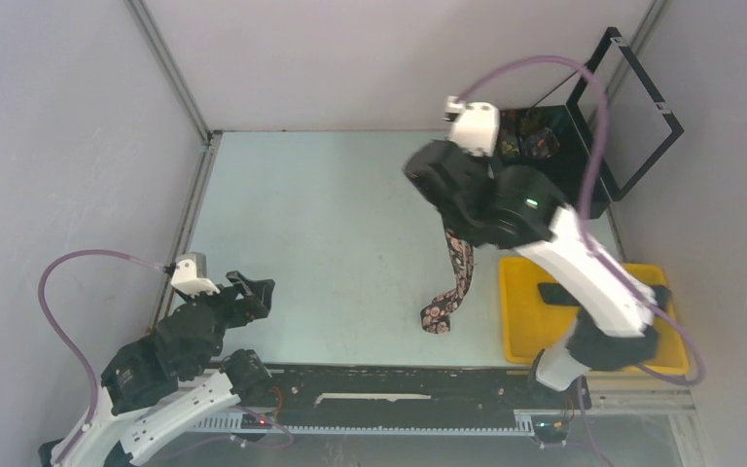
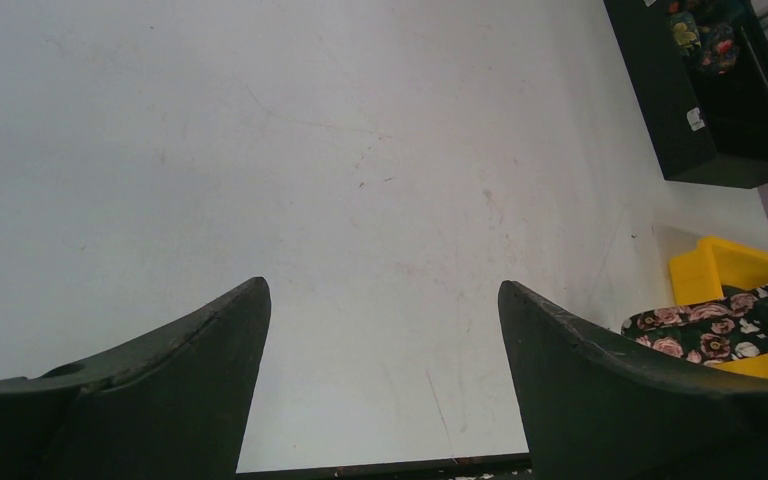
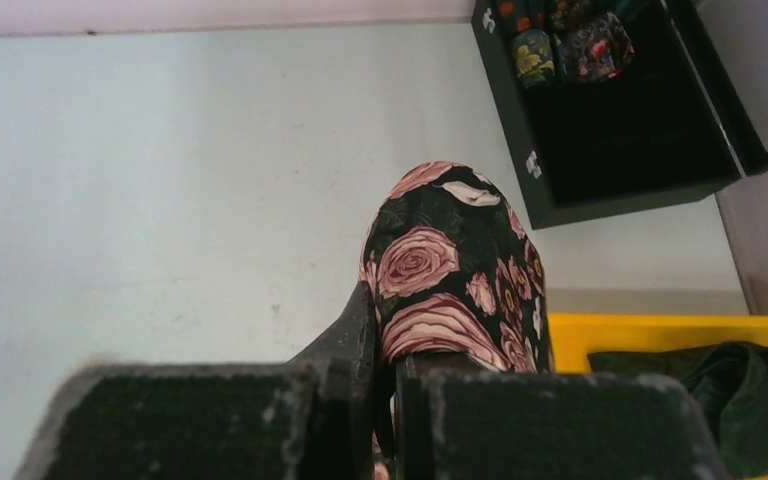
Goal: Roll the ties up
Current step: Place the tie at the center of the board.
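Note:
A black tie with pink roses (image 1: 454, 277) hangs from my raised right arm, and its lower end curls on the table. In the right wrist view my right gripper (image 3: 388, 345) is shut on this tie (image 3: 450, 270), which drapes over the fingers. The tie's end (image 2: 720, 332) also shows in the left wrist view. A plain greenish-black tie (image 1: 556, 293) (image 3: 735, 385) lies in the yellow tray (image 1: 517, 336). My left gripper (image 1: 253, 292) (image 2: 382, 288) stands open and holds nothing, low over the table's near left.
A black box (image 1: 595, 190) (image 3: 520, 150) (image 2: 680, 110) stands at the back right with its lid (image 1: 632, 107) up. It holds rolled patterned ties (image 1: 530, 136) (image 3: 560, 40) (image 2: 705, 35). The yellow tray (image 3: 640, 330) (image 2: 720, 265) sits near right. Walls enclose the table.

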Controlling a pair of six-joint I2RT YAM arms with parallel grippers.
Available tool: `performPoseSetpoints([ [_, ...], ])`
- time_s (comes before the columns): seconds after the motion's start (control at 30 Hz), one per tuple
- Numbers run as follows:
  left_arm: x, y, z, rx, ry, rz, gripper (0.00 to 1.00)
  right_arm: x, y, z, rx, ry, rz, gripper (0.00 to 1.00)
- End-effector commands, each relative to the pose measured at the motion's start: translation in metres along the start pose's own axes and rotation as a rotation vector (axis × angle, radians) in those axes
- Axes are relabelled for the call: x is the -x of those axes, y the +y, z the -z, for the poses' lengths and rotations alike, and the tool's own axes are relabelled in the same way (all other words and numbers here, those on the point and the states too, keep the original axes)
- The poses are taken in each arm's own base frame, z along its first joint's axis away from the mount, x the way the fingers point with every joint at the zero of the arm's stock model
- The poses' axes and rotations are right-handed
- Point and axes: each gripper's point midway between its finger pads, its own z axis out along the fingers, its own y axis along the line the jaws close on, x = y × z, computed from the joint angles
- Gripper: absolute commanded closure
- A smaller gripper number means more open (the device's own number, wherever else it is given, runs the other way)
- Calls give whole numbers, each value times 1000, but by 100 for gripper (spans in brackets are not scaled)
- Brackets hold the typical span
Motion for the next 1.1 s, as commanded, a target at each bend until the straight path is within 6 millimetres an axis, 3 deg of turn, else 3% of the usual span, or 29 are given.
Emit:
performPoseSetpoints([
  [0.0, 4, 4, -1, 26, -27, 24, 10, -41, 54, -70, -50, 132, 130, 100],
  [0.17, 4, 3, -1, 25, -24, 23, 10, -65, 84, -146, -91, 208, 179, 100],
  [0.3, 3, 3, -2, 26, -20, 19, 10, -93, 95, -205, -86, 274, 172, 100],
  [0.57, 1, 1, -4, 32, -9, 4, 9, -154, 73, -301, -85, 438, 115, 100],
  [0.7, -1, -2, -7, 32, 6, -14, 9, -168, 58, -335, -64, 481, 65, 98],
  [0.77, -4, -8, -10, 19, 24, -39, 9, -170, 50, -353, -45, 496, 9, 83],
  [0.83, -8, -15, -14, 21, 59, -78, 8, -173, 46, -368, 6, 517, -54, 47],
  [0.87, -9, -18, -17, 23, 79, -103, 8, -172, 40, -375, 26, 531, -90, 33],
  [0.97, -16, -32, -25, 30, 148, -162, 8, -154, 30, -375, 56, 528, -143, 20],
  [1.07, -25, -56, -35, -4, 227, -197, 10, -128, 21, -363, 71, 493, -144, 16],
])
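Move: The tie already hangs from the right hand's shut fingers. Its landing spot on the far part of the board lies about 27 cm ahead, straight in line sideways, and some 38 cm below. Level with that spot but about 27 cm to its right stands the black box; the yellow tray's middle lies roughly 12 cm behind this hand and 31 cm to its right. From the left hand the spot is about 38 cm ahead, 36 cm right and 20 cm below. Still pinching the tie, the right hand swoops down some 32 cm and forward about 28 cm to the far part of the board, bowing out to its left and coming back in line, trailing the tie's length behind. The fingers tip down about 35 degrees and, over the last stretch, open wide to let the tie go. Late on, the open left hand starts drifting right and down, about 4 cm. ##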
